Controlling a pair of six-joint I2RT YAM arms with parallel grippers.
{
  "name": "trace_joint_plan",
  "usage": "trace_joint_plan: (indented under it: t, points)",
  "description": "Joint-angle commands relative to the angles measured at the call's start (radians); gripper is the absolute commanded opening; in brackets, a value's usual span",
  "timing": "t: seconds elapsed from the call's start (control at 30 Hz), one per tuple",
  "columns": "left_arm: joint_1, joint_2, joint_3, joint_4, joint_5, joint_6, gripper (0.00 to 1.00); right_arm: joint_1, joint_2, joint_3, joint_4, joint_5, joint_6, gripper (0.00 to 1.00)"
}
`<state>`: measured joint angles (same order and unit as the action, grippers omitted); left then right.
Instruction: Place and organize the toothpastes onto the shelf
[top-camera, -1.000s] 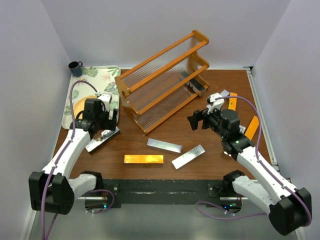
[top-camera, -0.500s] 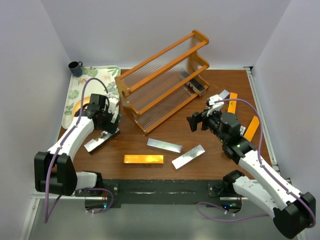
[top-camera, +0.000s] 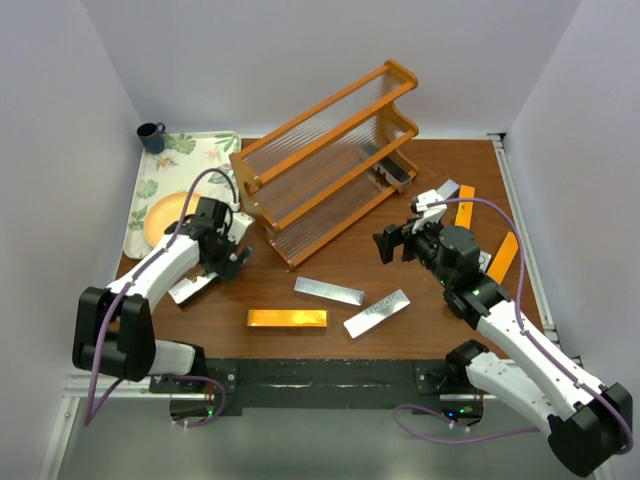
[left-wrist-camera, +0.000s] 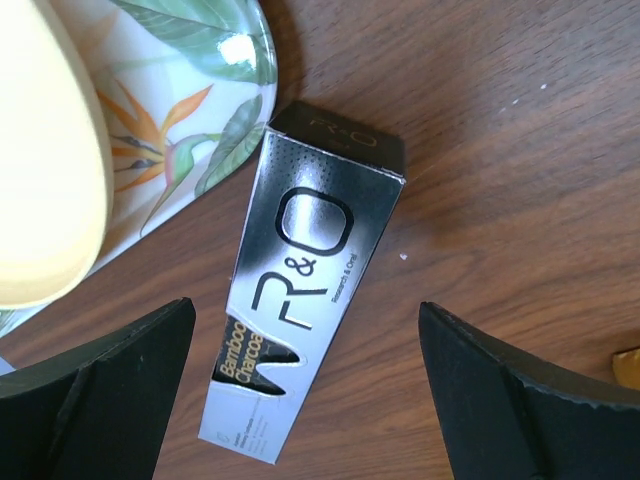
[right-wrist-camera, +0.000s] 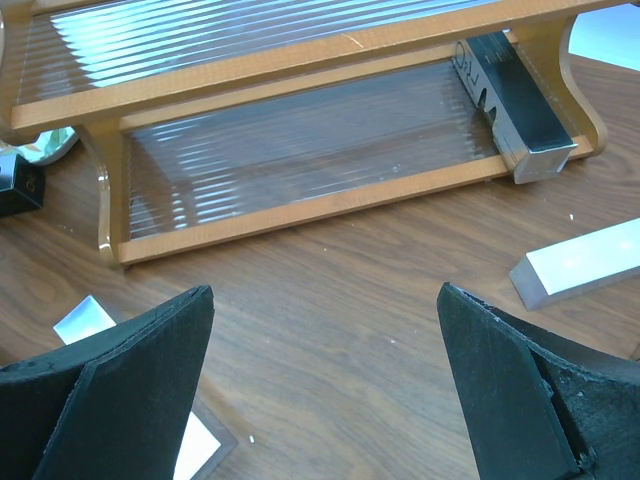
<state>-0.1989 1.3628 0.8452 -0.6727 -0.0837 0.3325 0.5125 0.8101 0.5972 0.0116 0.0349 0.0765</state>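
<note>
The orange-brown shelf (top-camera: 330, 160) stands slantwise at the back of the table, with one silver toothpaste carton (top-camera: 397, 172) on its lowest tier. My left gripper (top-camera: 228, 260) hangs open above a silver-and-black carton (left-wrist-camera: 300, 270) that lies flat on the wood beside the tray; its fingers do not touch it. An orange carton (top-camera: 288, 318) and two silver cartons (top-camera: 329, 290) (top-camera: 377, 313) lie near the front. Two orange cartons (top-camera: 503, 255) (top-camera: 465, 203) and a silver one (top-camera: 441, 191) lie on the right. My right gripper (top-camera: 388, 243) is open and empty, facing the shelf (right-wrist-camera: 300, 205).
A floral tray (top-camera: 215, 150) at the back left carries a yellow plate (top-camera: 165, 215). A dark mug (top-camera: 151, 135) stands on the tray's back left corner. In the left wrist view the tray's rim (left-wrist-camera: 200, 60) and the plate (left-wrist-camera: 40, 160) lie just left of the carton.
The left arm has swung inward and its gripper has shifted slightly right, opening fully over the silver-and-black carton, which stays on the table. The right arm has hardly moved.
</note>
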Motion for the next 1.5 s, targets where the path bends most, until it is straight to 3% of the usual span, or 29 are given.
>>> trace_joint_plan:
  t: [0.0, 0.27, 0.47, 0.97, 1.03, 1.47]
  points:
    - [-0.002, 0.057, 0.029, 0.048, 0.018, 0.034, 0.97, 0.007, -0.014, -0.007, 0.03, 0.008, -0.017, 0.98]
    - [-0.002, 0.176, 0.078, 0.015, 0.01, 0.031, 0.91, 0.011, -0.012, -0.011, 0.042, 0.014, -0.018, 0.98]
    - [-0.002, 0.193, 0.078, 0.001, 0.033, 0.028, 0.79, 0.012, -0.011, -0.014, 0.045, 0.017, -0.018, 0.99]
    - [-0.004, 0.033, 0.037, 0.009, 0.029, 0.008, 0.5, 0.012, 0.003, -0.004, 0.027, 0.042, -0.029, 0.98]
    - [-0.007, 0.009, 0.038, 0.004, 0.025, 0.002, 0.42, 0.012, 0.003, -0.004, 0.027, 0.043, -0.029, 0.98]
    - [-0.008, -0.22, 0.101, -0.008, -0.214, -0.098, 0.1, 0.012, 0.017, -0.011, 0.053, -0.059, -0.034, 0.98]
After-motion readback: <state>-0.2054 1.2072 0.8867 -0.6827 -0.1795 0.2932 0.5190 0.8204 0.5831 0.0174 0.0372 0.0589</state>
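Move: The R&O toothpaste box lies almost straight under the left hand, its middle about 4 cm below, 1 cm back and 1 cm left. From that hand the orange plate is some 12 cm ahead and 8 cm left, the gold box 11 cm back and 17 cm right, and a silver box 4 cm back and 27 cm right. From the right hand, the R&O box is about 43 cm left, 4 cm back and 20 cm lower. The left hand sinks about 4 cm, pinches the R&O box by its sides, then lifts it some 8 cm. ##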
